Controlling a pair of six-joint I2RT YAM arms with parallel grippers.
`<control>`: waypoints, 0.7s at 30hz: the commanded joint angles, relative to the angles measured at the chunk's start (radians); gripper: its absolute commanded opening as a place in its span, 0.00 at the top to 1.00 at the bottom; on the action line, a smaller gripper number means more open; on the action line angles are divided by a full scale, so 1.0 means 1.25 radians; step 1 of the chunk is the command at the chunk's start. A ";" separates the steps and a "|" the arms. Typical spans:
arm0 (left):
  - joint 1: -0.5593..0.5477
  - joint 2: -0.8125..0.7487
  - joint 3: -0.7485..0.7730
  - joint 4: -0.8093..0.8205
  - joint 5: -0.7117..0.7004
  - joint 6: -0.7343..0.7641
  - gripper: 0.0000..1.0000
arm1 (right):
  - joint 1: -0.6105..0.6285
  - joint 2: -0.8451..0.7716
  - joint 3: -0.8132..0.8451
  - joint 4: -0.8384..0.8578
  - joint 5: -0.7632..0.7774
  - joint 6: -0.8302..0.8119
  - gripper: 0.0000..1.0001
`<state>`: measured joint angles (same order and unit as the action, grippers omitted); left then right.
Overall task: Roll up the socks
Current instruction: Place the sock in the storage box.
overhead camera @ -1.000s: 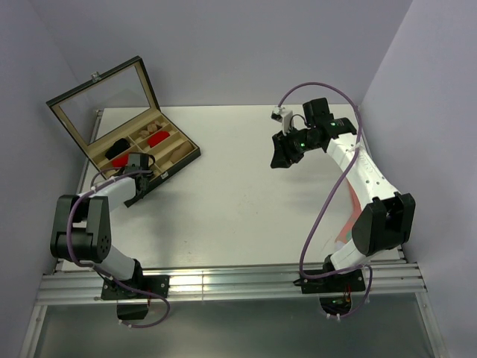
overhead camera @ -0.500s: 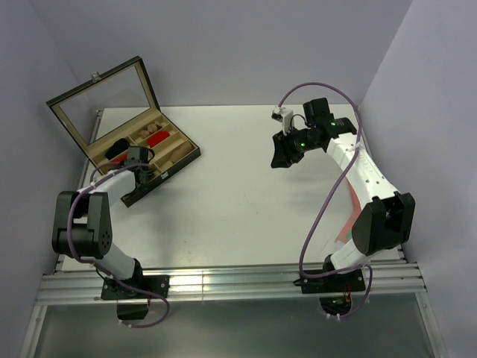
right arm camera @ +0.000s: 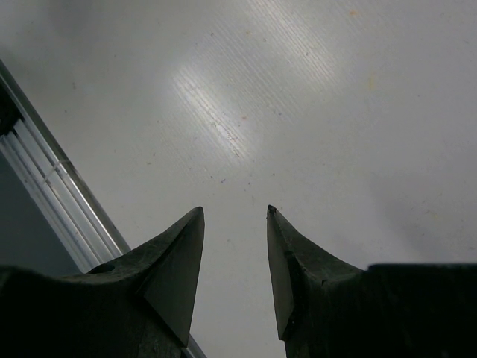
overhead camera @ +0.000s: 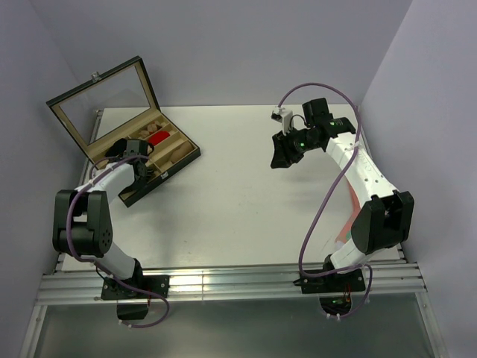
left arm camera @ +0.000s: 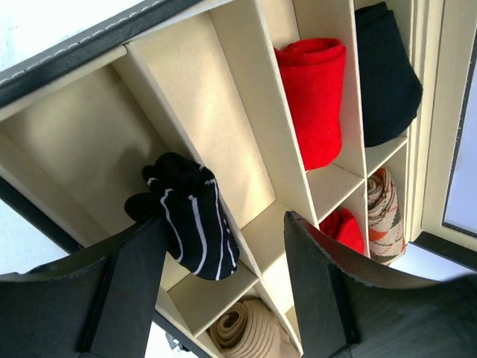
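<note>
In the left wrist view the black sock with thin white stripes (left arm camera: 190, 224) lies bundled in a long compartment of the divided box (left arm camera: 246, 89). It sits just inside the left finger (left arm camera: 134, 276) of my left gripper (left arm camera: 223, 218), which is open around it. A rolled tan sock (left arm camera: 250, 332) fills the compartment below. From above, the left gripper (overhead camera: 134, 155) hovers over the box (overhead camera: 179, 153) at the table's left. My right gripper (overhead camera: 285, 153) hangs open over bare table at the right, with nothing between its fingers (right arm camera: 179, 261).
The box's glass lid (overhead camera: 100, 104) stands open behind it. Other compartments hold a red roll (left arm camera: 313, 97), a black roll (left arm camera: 384, 74), a patterned roll (left arm camera: 384, 216) and a smaller red bundle (left arm camera: 344, 227). A metal rail (right arm camera: 52, 194) edges the table under the right gripper.
The left gripper moved from the box's front edge farther over the compartments and opened, letting go of the striped sock. The right arm stayed still.
</note>
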<state>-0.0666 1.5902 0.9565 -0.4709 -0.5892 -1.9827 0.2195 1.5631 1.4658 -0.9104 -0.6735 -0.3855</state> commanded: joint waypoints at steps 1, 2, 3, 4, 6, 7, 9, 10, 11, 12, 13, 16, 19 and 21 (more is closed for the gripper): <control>0.000 0.003 0.052 -0.065 -0.020 -0.020 0.31 | -0.009 0.010 0.029 0.006 -0.002 0.006 0.54; 0.000 0.008 0.065 -0.076 -0.022 -0.017 0.31 | -0.009 0.012 0.032 0.002 -0.002 0.005 0.54; 0.000 0.010 0.070 -0.085 -0.022 -0.019 0.31 | -0.009 0.014 0.034 0.001 -0.002 0.004 0.54; 0.000 0.011 0.072 -0.087 -0.021 -0.020 0.31 | -0.010 0.015 0.035 -0.002 -0.004 0.005 0.54; 0.002 0.013 0.072 -0.086 -0.017 -0.018 0.32 | -0.010 0.017 0.035 -0.002 -0.005 0.005 0.54; 0.002 0.013 0.069 -0.083 -0.012 -0.017 0.35 | -0.009 0.018 0.035 -0.002 -0.005 0.004 0.54; 0.004 0.016 0.067 -0.075 -0.008 -0.006 0.38 | -0.010 0.021 0.035 -0.007 -0.006 0.003 0.54; 0.005 0.018 0.067 -0.075 -0.004 -0.004 0.40 | -0.011 0.022 0.035 -0.006 -0.006 0.003 0.54; 0.005 0.019 0.066 -0.075 -0.002 0.002 0.42 | -0.011 0.025 0.035 -0.007 -0.006 0.002 0.54; 0.005 0.022 0.063 -0.066 0.000 0.007 0.44 | -0.010 0.025 0.036 -0.009 -0.007 0.002 0.54; 0.007 0.023 0.062 -0.066 0.006 0.007 0.47 | -0.011 0.026 0.037 -0.010 -0.007 0.002 0.54; 0.008 0.026 0.051 -0.054 0.018 0.018 0.57 | -0.011 0.033 0.041 -0.014 -0.010 0.003 0.54; 0.010 0.032 0.051 -0.053 0.030 0.025 0.68 | -0.014 0.036 0.046 -0.019 -0.011 0.003 0.54; 0.016 0.043 0.051 -0.052 0.047 0.034 0.75 | -0.014 0.043 0.050 -0.025 -0.016 0.002 0.54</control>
<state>-0.0586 1.6299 1.0046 -0.5583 -0.5419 -1.9480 0.2146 1.6108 1.4754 -0.9253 -0.6750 -0.3828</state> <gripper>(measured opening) 0.283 0.459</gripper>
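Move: The striped black sock is low between the left hand's parted fingers, about 3 cm below and 1 cm nearer the base, in the storage box's front row. The brown rolled sock lies some 5 cm ahead and 7 cm right of the hand, the nearer red one about 5 cm ahead and 9 cm left, and the plain black one 9 cm ahead and 12 cm left. From the right hand, the striped sock is about 42 cm left and 4 cm farther out. The left fingers close to less than half their opening around the striped sock, ending with it pinched between the tips. After a slight rise the hand eases down onto it, about 1 cm lower than at the start, with a small drift back and right and a wrist tilt of some 5 degrees. The right hand, empty, sinks about 1.5 cm far off. ##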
